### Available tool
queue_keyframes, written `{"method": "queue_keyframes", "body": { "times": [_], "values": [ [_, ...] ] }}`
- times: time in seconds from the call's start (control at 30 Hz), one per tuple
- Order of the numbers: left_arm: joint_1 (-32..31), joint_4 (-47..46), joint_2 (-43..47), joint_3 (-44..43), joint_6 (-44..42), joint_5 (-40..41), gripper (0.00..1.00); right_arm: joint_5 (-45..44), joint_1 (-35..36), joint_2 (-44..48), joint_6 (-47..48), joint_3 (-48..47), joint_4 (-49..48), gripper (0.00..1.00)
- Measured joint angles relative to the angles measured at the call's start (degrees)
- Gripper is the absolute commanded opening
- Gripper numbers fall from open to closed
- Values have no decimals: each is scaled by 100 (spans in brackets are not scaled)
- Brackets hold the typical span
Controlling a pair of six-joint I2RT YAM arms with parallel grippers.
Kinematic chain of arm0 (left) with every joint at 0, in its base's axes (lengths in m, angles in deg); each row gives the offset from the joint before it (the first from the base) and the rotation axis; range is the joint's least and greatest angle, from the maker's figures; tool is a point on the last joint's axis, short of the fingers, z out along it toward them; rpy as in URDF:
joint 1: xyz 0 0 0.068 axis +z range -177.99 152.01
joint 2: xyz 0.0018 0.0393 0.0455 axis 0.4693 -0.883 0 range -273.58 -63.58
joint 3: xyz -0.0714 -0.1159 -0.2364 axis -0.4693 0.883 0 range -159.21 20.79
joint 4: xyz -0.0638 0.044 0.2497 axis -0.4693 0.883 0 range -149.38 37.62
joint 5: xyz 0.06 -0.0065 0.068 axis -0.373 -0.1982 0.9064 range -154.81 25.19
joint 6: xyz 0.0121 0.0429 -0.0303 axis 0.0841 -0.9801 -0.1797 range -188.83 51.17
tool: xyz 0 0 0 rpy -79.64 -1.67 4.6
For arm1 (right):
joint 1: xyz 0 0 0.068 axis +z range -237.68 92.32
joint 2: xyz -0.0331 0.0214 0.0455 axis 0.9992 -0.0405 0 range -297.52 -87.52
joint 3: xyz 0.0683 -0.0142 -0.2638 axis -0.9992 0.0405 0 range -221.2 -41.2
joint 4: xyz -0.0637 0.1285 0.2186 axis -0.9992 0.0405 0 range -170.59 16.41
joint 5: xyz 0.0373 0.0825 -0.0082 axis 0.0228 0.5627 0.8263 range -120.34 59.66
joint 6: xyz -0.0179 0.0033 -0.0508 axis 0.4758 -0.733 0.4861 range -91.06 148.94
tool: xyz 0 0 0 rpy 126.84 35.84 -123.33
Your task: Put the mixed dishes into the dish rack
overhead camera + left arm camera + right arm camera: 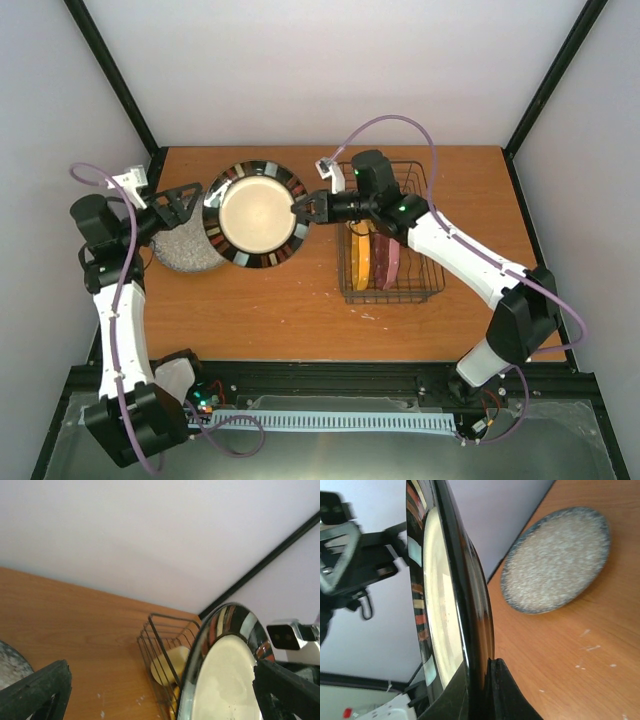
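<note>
A cream plate with a dark striped rim hangs tilted above the table between both arms. My right gripper is shut on its right edge; in the right wrist view the fingers pinch the dark rim. At the plate's left edge my left gripper is open, its fingers spread wide of the rim. The grey speckled plate lies flat on the table under the left gripper. The dish rack holds an orange-yellow plate and a maroon-pink plate on edge.
A pale yellow dish sits in the rack's near corner. The grey plate lies near the table's back-left edge. Black frame posts stand at the back corners. The right arm reaches across the rack.
</note>
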Motion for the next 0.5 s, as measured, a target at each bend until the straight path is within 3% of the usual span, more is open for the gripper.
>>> {"method": "queue_keyframes", "body": {
  "times": [0.27,0.5],
  "values": [
    [0,131,721,-289,-173,1248,100,-1261,-186,494,153,2,728,3],
    [0,374,966,-271,-492,1888,100,-3147,-424,1484,398,11,1572,3]
  ]
}}
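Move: The right hand already holds the striped plate by its rim, the plate reaching out to the hand's left. The dish rack's middle lies about 10 cm ahead of this hand, some 22 cm to its right and 25 cm lower; in the rack the yellow plate is level with the hand and 14 cm to its right, and the mug 15 cm ahead and 15 cm to its right, both about 22 cm down. From the left hand the rack is about 8 cm ahead, 43 cm right and 28 cm down. Keeping its pinch on the striped plate's rim, the right hand carries it at growing speed some 12 cm to the right towards the rack, drifting about 4 cm forward and rising about as much, while the wrist swings about 30 degrees clockwise and tips up a little. The left hand, already open and clear of the plate, backs off the other way, about 5 cm up and 3 cm left, turning nearly 20 degrees counter-clockwise with its fingers still wide. ##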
